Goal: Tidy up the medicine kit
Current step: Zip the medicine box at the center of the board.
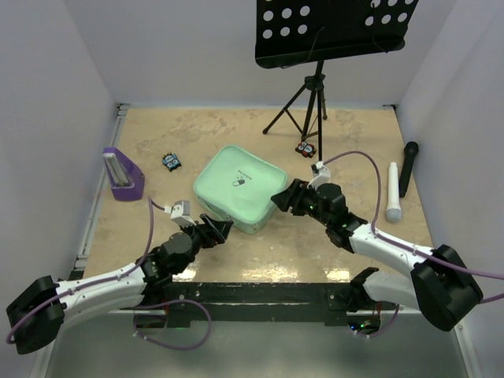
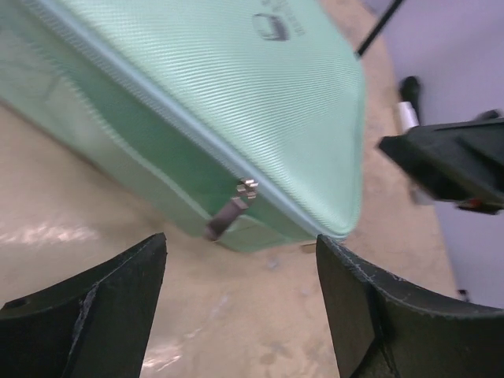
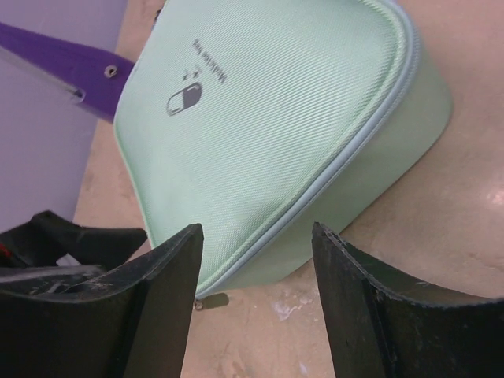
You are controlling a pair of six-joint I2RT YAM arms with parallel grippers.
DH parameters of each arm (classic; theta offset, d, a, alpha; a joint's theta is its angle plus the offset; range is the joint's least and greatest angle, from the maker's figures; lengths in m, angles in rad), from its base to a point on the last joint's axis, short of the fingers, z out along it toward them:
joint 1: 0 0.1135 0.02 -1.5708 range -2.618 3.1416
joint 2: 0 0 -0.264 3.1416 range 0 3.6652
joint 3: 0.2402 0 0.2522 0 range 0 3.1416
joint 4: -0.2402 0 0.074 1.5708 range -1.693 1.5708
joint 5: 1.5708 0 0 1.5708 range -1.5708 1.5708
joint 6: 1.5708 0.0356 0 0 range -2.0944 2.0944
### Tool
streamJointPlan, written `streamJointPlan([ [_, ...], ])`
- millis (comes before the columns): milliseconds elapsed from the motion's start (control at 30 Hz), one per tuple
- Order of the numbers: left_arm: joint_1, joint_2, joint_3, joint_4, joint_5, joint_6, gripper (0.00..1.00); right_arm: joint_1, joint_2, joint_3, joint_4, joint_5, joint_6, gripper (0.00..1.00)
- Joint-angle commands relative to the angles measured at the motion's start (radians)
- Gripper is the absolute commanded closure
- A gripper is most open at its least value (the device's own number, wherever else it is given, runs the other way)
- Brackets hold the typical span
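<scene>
The medicine kit (image 1: 239, 187) lies shut in the middle of the table, a mint-green case with a small pill logo on its lid. My left gripper (image 1: 222, 229) is open just in front of the kit's near corner, apart from it. In the left wrist view the kit (image 2: 220, 94) fills the top, and its zipper pull (image 2: 232, 211) hangs a little beyond my left gripper (image 2: 240, 260). My right gripper (image 1: 280, 200) is open at the kit's right edge. In the right wrist view the kit (image 3: 276, 118) lies just past my right gripper (image 3: 256, 252), with nothing between the fingers.
A purple stand (image 1: 122, 175) sits at the left. A small blue packet (image 1: 171, 162) lies behind the kit's left side. A tripod music stand (image 1: 311, 102) stands at the back with a small dark item (image 1: 305, 148) at its foot. A white cylinder (image 1: 393, 191) and a black microphone (image 1: 408, 168) lie at the right.
</scene>
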Motion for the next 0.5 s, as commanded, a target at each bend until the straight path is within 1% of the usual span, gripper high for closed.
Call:
streamJointPlan([
  [0,0.008,-0.005,0.101,-0.364,-0.174,-0.035,0.20,-0.024,0.002,0.092,-0.127,0.188,-0.009,0.40],
  [67,0.011,-0.040,0.125,-0.470,-0.236,-0.068,0.21,-0.039,-0.037,0.101,-0.130,0.249,-0.011,0.39],
  [133,0.012,-0.094,0.122,-0.536,-0.272,-0.085,0.21,-0.053,-0.063,0.115,-0.110,0.288,-0.031,0.39],
  [200,0.025,-0.142,0.099,-0.523,-0.277,-0.071,0.22,-0.079,-0.022,0.153,-0.103,0.287,-0.060,0.39],
  [267,0.046,-0.148,0.088,-0.515,-0.276,-0.060,0.22,-0.102,0.047,0.204,-0.106,0.288,-0.081,0.39],
  [300,0.060,-0.137,0.088,-0.465,-0.270,-0.054,0.22,-0.111,0.077,0.218,-0.100,0.276,-0.089,0.39],
  [367,0.100,-0.084,0.096,-0.416,-0.237,-0.022,0.22,-0.116,0.123,0.230,-0.078,0.267,-0.077,0.40],
  [467,0.166,0.028,0.128,-0.383,-0.176,-0.013,0.22,-0.114,0.170,0.233,-0.049,0.267,-0.058,0.41],
])
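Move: The medicine box sits diagonally between the hands: its middle is about 14 cm ahead of the left hand, 7 cm to its right and 6 cm lower. The metal zip pull lies only some 3 cm ahead, 2 cm right and 3 cm below that hand. From the right hand, the box's middle is roughly 4 cm ahead, 16 cm left and 8 cm down; the red owl toy is about 19 cm ahead, 10 cm right and 11 cm down. Swinging left about 7 cm while sinking 3–4 cm, the left hand leaves the zip pull and heads along the box's near-left side towards its left end, turning counter-clockwise nearly 20 degrees and rolling left side up. The right hand reaches forward some 8 cm and a little right and up, towards the box's far-right corner, turning clockwise about as much. Both grippers stay open. ##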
